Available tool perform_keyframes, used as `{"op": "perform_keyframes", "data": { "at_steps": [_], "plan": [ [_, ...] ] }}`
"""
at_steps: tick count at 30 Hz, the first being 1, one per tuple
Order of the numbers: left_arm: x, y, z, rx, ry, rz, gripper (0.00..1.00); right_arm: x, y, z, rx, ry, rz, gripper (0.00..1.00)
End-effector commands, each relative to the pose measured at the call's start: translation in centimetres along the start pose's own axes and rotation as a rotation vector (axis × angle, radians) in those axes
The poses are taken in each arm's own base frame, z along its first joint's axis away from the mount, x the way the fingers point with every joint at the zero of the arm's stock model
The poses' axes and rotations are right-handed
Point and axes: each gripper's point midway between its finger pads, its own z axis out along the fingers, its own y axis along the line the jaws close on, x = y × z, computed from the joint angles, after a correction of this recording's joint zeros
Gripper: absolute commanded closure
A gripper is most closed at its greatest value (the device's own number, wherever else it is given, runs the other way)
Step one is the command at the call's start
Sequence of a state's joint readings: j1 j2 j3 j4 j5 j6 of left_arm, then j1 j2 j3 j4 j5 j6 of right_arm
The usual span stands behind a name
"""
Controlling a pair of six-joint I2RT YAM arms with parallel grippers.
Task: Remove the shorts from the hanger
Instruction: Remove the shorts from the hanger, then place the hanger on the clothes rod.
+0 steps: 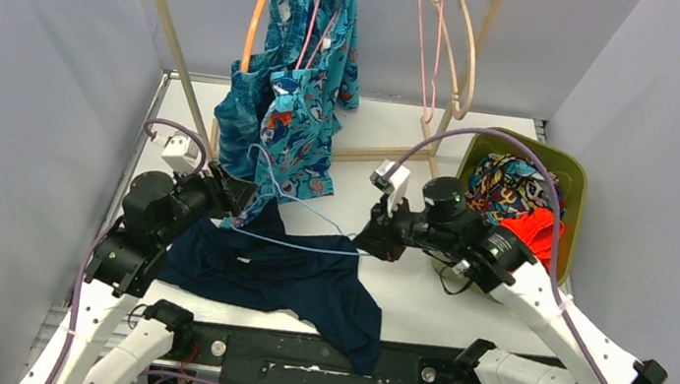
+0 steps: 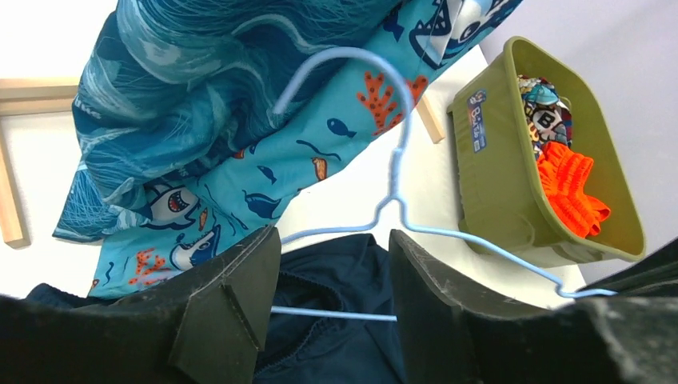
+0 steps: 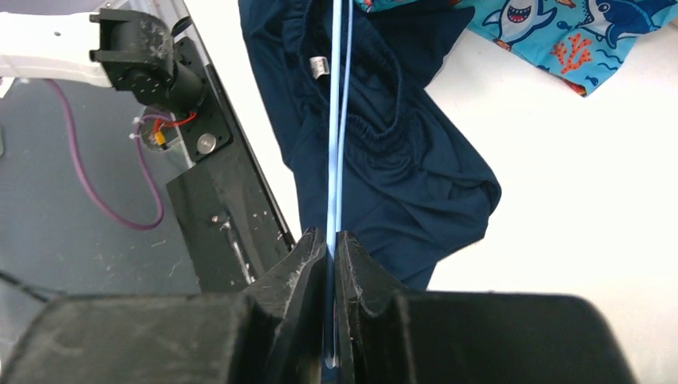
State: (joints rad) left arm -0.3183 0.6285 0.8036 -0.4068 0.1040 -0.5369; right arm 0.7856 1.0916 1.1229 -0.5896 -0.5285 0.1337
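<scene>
The navy shorts (image 1: pixel 285 279) lie crumpled on the table, off the light blue wire hanger (image 1: pixel 299 243). My right gripper (image 3: pixel 332 236) is shut on the hanger's (image 3: pixel 336 120) right end, with the navy shorts (image 3: pixel 400 160) beyond its tips. At the left end of the hanger, my left gripper (image 2: pixel 334 240) is open. Its fingers (image 2: pixel 240 280) are near the hanger's bottom bar without pinching it. Both grippers show from above, left (image 1: pixel 234 200) and right (image 1: pixel 371 246).
Teal leaf-print shorts (image 1: pixel 245 110) and turquoise cartoon-print shorts (image 1: pixel 303 138) hang from a wooden rack (image 1: pixel 173 36) at the back. Empty pink hangers (image 1: pixel 436 36) dangle to their right. A green bin (image 1: pixel 570 188) at the right holds orange-red shorts (image 1: pixel 535 228) and patterned shorts (image 1: pixel 506 184).
</scene>
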Motion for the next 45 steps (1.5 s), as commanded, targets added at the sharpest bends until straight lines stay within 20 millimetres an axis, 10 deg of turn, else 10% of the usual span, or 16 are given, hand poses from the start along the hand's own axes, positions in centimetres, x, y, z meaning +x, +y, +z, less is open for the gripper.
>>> {"op": "perform_keyframes", "data": {
  "at_steps": [1,9,15,23,28,45],
  "plan": [
    [-1.3,-1.8,-0.6,0.098,-0.063,0.027,0.48,-0.6,2.0,-3.0,-0.029,-0.083,0.015,1.00],
    [-2.4,-2.3,-2.1,0.148,-0.178,0.044,0.40,1.7,4.2,-5.7,-0.084,-0.054,0.043,1.00],
    [-1.5,1.2,-1.9,-0.012,-0.182,0.080,0.39,2.2,4.0,-7.7,-0.013,-0.073,0.076,1.00],
    [0.9,6.2,-1.5,-0.208,-0.147,0.147,0.30,2.3,1.1,-11.1,0.235,-0.119,0.125,1.00],
    [3.1,7.8,-0.6,-0.241,-0.103,0.141,0.23,-2.1,-3.5,-14.1,0.530,-0.362,0.115,1.00],
    [2.1,9.0,-1.3,-0.300,-0.187,0.137,0.19,-8.1,-7.1,-8.6,0.574,-0.573,0.162,1.00]
  ]
}}
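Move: From the left hand, half open, the waistband of the navy shorts lies about 17 cm below, roughly straight under it; the shark shorts hang about 15 cm ahead and 9 cm to its right. The right hand already grips the blue hanger's end; from it the free rail is some 30 cm ahead and 35 cm up, the pink hanger about 28 cm ahead, 7 cm right and 20 cm up. Back and to the right by about 6 cm each way goes the right hand first, keeping its pinch on the blue hanger and drawing it clear of the left hand; then it sweeps forward some 12 cm towards the rack, rising slightly overall and turning clockwise. The left fingers spread wider as that hand sinks towards the shorts' waistband and shifts left. ##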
